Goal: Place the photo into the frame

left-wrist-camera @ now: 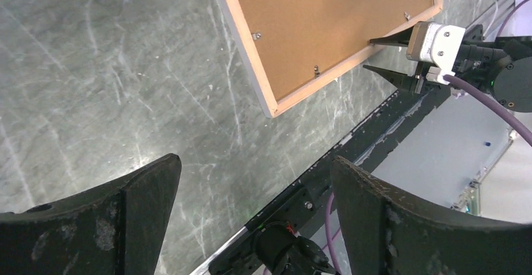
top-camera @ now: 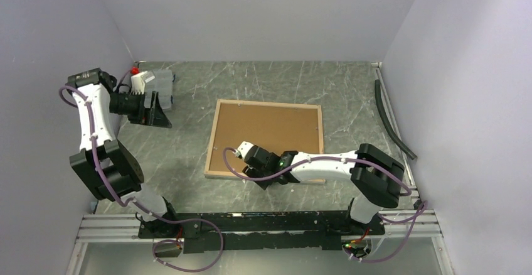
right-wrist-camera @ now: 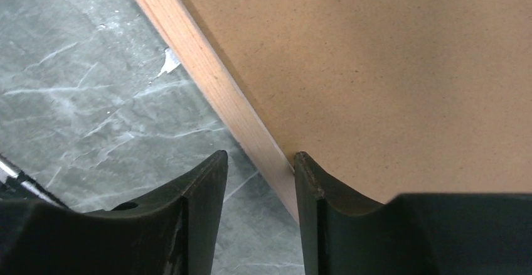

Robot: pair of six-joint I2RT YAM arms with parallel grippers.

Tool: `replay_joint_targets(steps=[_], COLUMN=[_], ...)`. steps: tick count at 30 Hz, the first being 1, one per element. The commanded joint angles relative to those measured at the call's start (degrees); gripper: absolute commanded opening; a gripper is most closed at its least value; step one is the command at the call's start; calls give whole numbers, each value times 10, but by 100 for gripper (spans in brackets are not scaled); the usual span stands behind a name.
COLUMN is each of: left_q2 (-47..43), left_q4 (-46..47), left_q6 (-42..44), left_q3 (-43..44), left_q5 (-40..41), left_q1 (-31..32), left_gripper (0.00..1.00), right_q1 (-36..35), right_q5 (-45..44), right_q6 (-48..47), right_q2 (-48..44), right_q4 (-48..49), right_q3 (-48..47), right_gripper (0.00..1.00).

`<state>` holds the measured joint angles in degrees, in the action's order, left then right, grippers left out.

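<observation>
The frame [top-camera: 212, 142] lies face down in the middle of the table, light wood border up, with the brown backing board [top-camera: 267, 132] filling it. The photo is hidden. My right gripper [top-camera: 241, 151] is low over the frame's near edge. In the right wrist view its jaws [right-wrist-camera: 260, 157] straddle the wood border [right-wrist-camera: 207, 74], one finger at the board's edge [right-wrist-camera: 376, 68], the other over bare table, not closed on the wood. My left gripper [top-camera: 157, 110] hangs raised at the far left, open and empty [left-wrist-camera: 256, 162], looking down at the frame's corner [left-wrist-camera: 271, 102] and the right gripper [left-wrist-camera: 377, 55].
A clear plastic box lies at the back left beside the left gripper. A black hose [top-camera: 389, 115] lies along the right wall. The arms' mounting rail [top-camera: 251, 225] runs along the near edge. Small clips [left-wrist-camera: 256, 35] dot the board's rim.
</observation>
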<state>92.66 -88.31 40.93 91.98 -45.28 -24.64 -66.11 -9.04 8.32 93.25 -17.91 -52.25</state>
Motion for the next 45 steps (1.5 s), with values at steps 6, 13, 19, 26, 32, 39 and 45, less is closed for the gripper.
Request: replay_joint_targets(steps=[6, 13, 19, 26, 32, 39, 45], left_q2=[-60, -150, -270, -422, -447, -506, -455], left_q4=[-17, 42, 181, 287, 278, 429, 449], left_q6=[95, 236, 264, 342, 432, 538, 545], left_q3=[-13, -160, -292, -377, -379, -456, -409], left_q5=[-52, -69, -10, 42, 85, 121, 117], left_q1=[-26, -23, 60, 184, 263, 318, 343], left_gripper=[94, 94, 93, 94, 94, 93, 54], right_q1=[-13, -13, -12, -6, 22, 60, 93], right_q5=[-29, -17, 24, 52, 106, 179, 211], right_q6=[8, 11, 35, 56, 81, 109, 105], right_q2=[17, -16, -42, -58, -55, -52, -53], right_q4=[18, -9, -53, -119, -155, -149, -165], right_q3=[-11, -68, -139, -238, -326, -359, -386], right_gripper=[27, 0, 0, 0, 0, 0, 0])
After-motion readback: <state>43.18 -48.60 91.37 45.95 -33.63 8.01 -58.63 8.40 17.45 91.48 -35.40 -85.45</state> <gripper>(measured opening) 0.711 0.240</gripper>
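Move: The frame lies back side up, and the middle of its near rail is practically between the right fingers, 1 cm lower; its near left corner is some 16 cm to that hand's left and level with it, while the backing board's middle lies about 14 cm ahead and 2 cm to the right. From the raised left hand, that corner is roughly 16 cm to the right, 8 cm back and 19 cm below, with the clear box about 22 cm ahead, straight on, 20 cm below. The right fingers, already astride the frame's near rail, close until they pinch it, then carry it up about 19 cm while drawing it some 8 cm left and slightly forward, the hand tipping about 25 degrees so that its left side rises. The wide-open left hand sweeps back and down, then on to the right (about 10 cm right overall) to meet the rising left end of the frame, easing forward again at the last; it rolls some 100 degrees about its own fingers, which keep pointing down to the right, brings them astride the rail and begins to close them. ##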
